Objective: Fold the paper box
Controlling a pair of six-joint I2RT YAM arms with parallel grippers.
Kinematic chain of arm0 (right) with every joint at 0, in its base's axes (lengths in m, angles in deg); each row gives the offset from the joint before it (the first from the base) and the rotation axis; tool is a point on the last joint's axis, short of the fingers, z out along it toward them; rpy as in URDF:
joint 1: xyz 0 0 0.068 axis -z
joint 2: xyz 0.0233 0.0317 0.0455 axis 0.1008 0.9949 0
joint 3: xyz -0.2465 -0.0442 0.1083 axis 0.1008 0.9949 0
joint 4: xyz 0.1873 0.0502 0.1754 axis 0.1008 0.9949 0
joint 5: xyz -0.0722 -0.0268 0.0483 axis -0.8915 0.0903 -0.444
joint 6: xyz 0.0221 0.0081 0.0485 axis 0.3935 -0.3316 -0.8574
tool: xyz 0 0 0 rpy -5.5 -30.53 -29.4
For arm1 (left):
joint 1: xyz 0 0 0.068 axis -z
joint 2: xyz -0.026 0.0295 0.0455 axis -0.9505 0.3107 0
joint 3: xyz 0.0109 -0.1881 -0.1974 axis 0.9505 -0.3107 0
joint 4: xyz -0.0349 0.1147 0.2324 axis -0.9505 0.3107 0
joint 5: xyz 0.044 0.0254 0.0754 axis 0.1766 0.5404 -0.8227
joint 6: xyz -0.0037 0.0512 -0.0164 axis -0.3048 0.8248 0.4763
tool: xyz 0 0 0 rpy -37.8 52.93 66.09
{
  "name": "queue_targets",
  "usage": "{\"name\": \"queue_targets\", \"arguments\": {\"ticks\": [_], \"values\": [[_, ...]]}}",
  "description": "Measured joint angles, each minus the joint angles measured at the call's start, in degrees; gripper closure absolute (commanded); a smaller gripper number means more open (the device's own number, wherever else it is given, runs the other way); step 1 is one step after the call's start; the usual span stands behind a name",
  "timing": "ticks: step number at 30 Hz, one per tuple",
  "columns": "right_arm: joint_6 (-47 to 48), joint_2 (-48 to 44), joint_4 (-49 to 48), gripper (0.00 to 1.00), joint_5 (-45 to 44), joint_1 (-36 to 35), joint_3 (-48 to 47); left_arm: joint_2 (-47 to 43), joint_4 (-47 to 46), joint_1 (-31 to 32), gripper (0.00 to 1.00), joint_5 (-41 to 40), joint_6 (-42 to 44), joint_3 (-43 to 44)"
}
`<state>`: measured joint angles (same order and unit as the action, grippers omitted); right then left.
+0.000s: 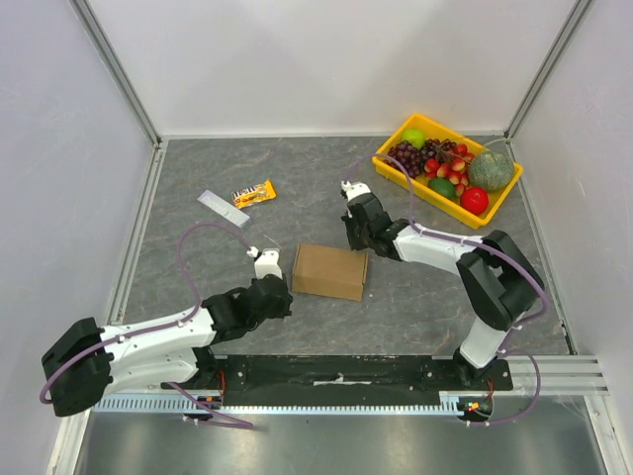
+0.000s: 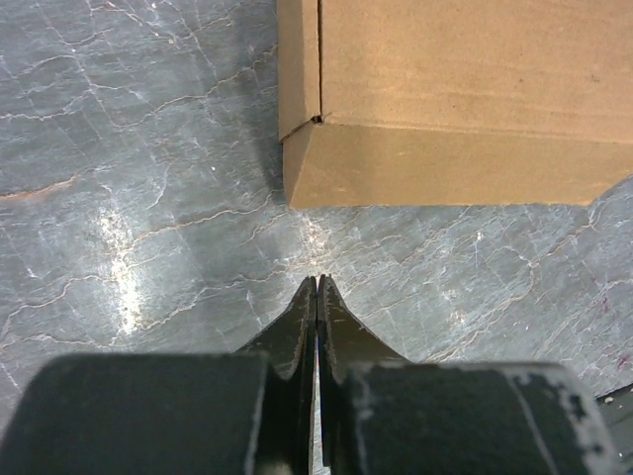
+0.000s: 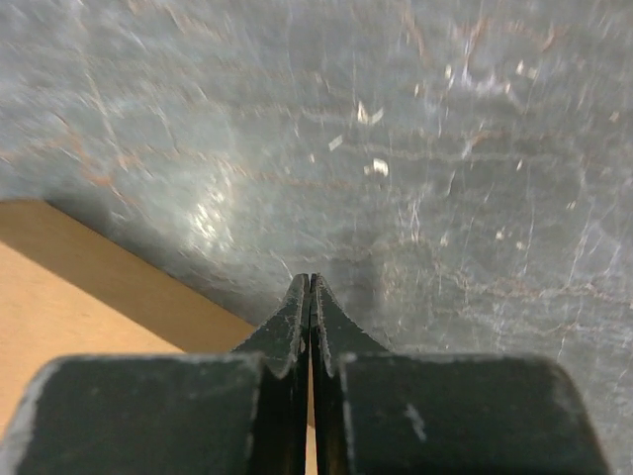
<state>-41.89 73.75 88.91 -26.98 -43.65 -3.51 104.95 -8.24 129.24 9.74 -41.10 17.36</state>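
Observation:
The paper box (image 1: pixel 330 270) is a closed brown cardboard carton lying flat in the middle of the table. My left gripper (image 1: pixel 278 293) sits just off its left end, apart from it. In the left wrist view the left gripper (image 2: pixel 316 280) is shut and empty, with a corner of the box (image 2: pixel 465 99) a short way ahead. My right gripper (image 1: pixel 358 237) hovers by the carton's far right corner. Seen from the right wrist, the right gripper (image 3: pixel 310 278) is shut on nothing, with the box (image 3: pixel 69 287) low at the left.
A yellow tray (image 1: pixel 425 193) of fruit stands at the back right. An orange snack packet (image 1: pixel 253 194) and a silvery strip (image 1: pixel 223 208) lie at the back left. White walls close in the table on three sides, and a metal rail runs along the near edge.

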Motion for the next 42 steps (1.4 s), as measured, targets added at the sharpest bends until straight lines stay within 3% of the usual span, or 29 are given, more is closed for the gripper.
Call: {"name": "queue_targets", "arguments": {"ticks": [8,14,30,42], "values": [[0.9,1.2,6.1,1.0,1.0,-0.1,1.9,0.2,-0.1,0.0,0.98,0.1,-0.4,-0.1],[-0.3,-5.1,8.7,1.0,4.6,-0.7,9.2,2.7,-1.2,0.0,0.98,1.0,-0.3,-0.1],[-7.9,-17.9,9.3,0.98,11.4,-5.2,20.9,7.5,-4.2,0.0,0.98,8.5,1.1,1.0],[-9.3,-18.9,9.2,0.99,13.3,-6.7,23.1,13.9,-6.4,2.5,0.98,15.7,2.0,3.5]]}}
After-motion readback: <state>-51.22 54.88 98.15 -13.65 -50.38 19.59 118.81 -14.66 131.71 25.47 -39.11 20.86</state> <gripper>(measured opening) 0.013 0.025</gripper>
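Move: The closed paper box lies about 10 cm ahead of the left hand and 9 cm to its right, its middle some 3 cm lower. From the right hand, poised by the far edge near its right-hand end, the box's middle is about 7 cm back, 5 cm to the left and 4 cm lower. The fruit basket is well clear, roughly 19 cm ahead of the right hand and 20 cm to its right; the yellow packet lies about 29 cm ahead of the left hand and 8 cm to its left. With its shut fingers, the right hand drops about 4 cm beside the far edge near the box's right end, then sweeps some 17 cm back towards the base, pushing that end along and swinging it round clockwise, while its fingers tip about 20 degrees steeper and finish close against the box's side. After a short hold, the left hand, also kept shut, eases about 5 cm right, a little back and down, turning clockwise, to bring its fingertips up to the box's near left side, so that the box stands between the two hands. ##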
